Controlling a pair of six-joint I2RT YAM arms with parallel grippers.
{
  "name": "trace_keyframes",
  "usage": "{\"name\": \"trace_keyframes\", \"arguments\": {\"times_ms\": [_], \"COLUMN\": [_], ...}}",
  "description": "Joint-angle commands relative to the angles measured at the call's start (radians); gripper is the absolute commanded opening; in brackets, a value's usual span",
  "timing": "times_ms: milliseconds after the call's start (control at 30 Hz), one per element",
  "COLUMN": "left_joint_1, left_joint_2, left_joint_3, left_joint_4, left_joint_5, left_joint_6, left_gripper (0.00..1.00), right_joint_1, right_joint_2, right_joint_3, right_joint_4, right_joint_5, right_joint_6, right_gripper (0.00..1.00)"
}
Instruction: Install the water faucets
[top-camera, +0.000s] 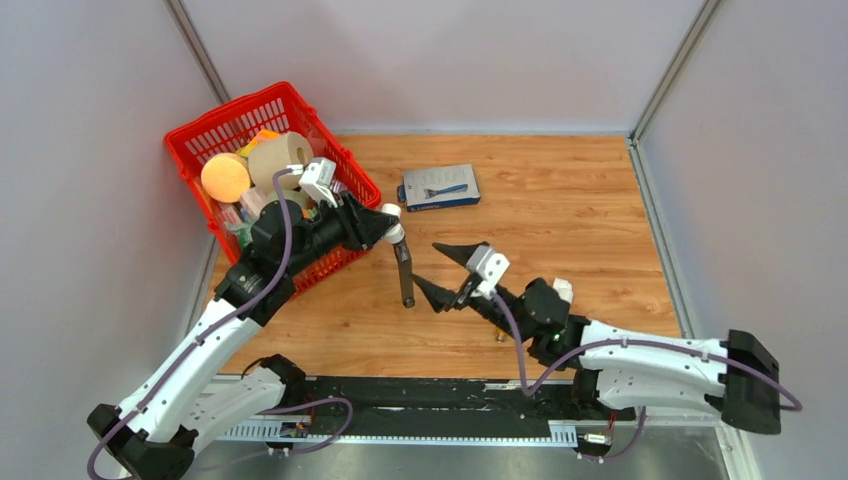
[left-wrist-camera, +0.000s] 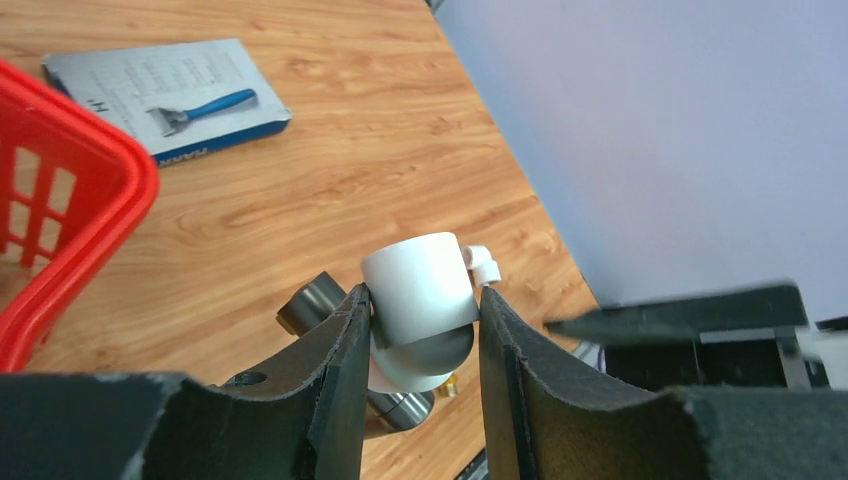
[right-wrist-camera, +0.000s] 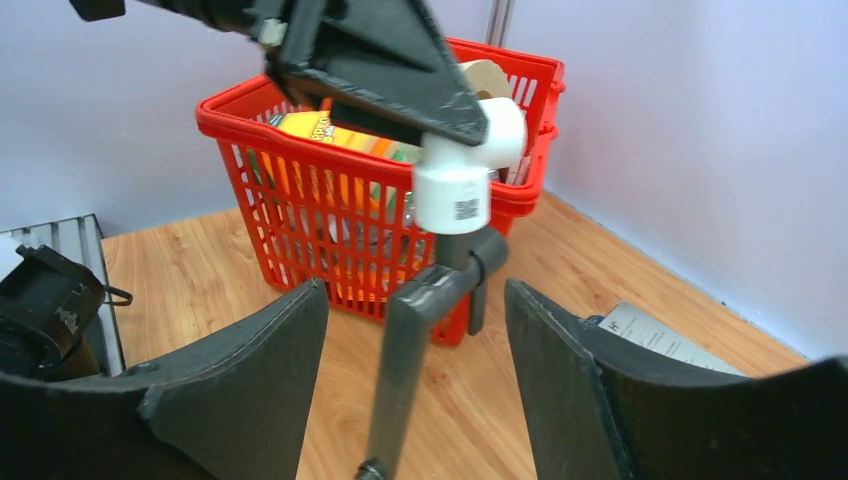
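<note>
My left gripper (top-camera: 393, 222) is shut on a white elbow fitting (left-wrist-camera: 420, 285), seen in its wrist view between the jaws (left-wrist-camera: 420, 300). A dark grey faucet tube (top-camera: 404, 275) hangs down from that fitting above the wooden table. In the right wrist view the fitting (right-wrist-camera: 462, 170) sits on top of the faucet (right-wrist-camera: 410, 340), whose long arm runs down between my right gripper's jaws (right-wrist-camera: 415, 290). My right gripper (top-camera: 445, 272) is open, with a finger on each side of the tube and not touching it.
A red basket (top-camera: 345, 170) full of household items stands at the back left, right behind the left gripper. A boxed razor (top-camera: 440, 187) lies on the table (top-camera: 580, 210) at the back middle. A small brass part (top-camera: 498, 337) lies near the right arm.
</note>
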Motion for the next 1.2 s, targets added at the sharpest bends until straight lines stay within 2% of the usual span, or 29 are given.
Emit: {"name": "trace_keyframes", "arguments": {"times_ms": [0,267,633,767,967,1067,1167], "left_joint_1": [-0.003,-0.004,-0.007,-0.009,-0.009,-0.009,-0.007], "left_joint_2": [-0.052,-0.061,-0.047,-0.044,-0.015,0.008,0.039], "left_joint_3": [0.001,0.015,0.021,0.032,0.087,0.104,0.153], "left_joint_4": [0.111,0.082,0.07,0.05,-0.008,-0.017,-0.049], "left_joint_5": [-0.109,-0.104,-0.081,-0.077,-0.04,0.02,0.127], "left_joint_6": [-0.07,-0.058,-0.055,-0.043,0.005,0.032,0.115], "left_gripper": [0.0,0.0,0.0,0.0,0.0,0.0,0.0], "right_joint_1": [0.139,0.167,0.167,0.168,0.165,0.157,0.105], "right_joint_2": [0.118,0.347,0.514,0.539,0.481,0.42,0.332], "right_joint_3": [-0.021,0.05,0.091,0.109,0.083,0.067,0.054], "right_joint_4": [0.261,0.338,0.49,0.473,0.429,0.357,0.22], "right_joint_5": [0.327,0.417,0.437,0.43,0.382,0.289,0.078], "right_joint_6": [-0.125,-0.189,-0.323,-0.355,-0.355,-0.338,-0.288], "right_gripper": [0.72,0.71,0.66,0.56,0.24,0.13,0.1]}}
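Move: The top of the faucet's dark long pipe, where the fingers will shut, lies about 5 cm left of the open right hand, 3 cm ahead and 6 cm below. The white elbow above that pipe, held in the left fingers, is some 8 cm ahead of the right hand, 7 cm left and 2 cm down; the blue-grey box is about 28 cm ahead, 2 cm right, 22 cm below. From the left hand the pipe top is roughly 5 cm back, 2 cm right and 4 cm below. The right fingers come to pinch the top of the faucet's long pipe: the open hand sinks about 7 cm while going left and forward, turning clockwise by some 15 degrees with its left side dipping, then shuts on the pipe and eases up slightly. The left hand keeps its grip on the white elbow, shifting left by a little over a centimetre and partly back. ##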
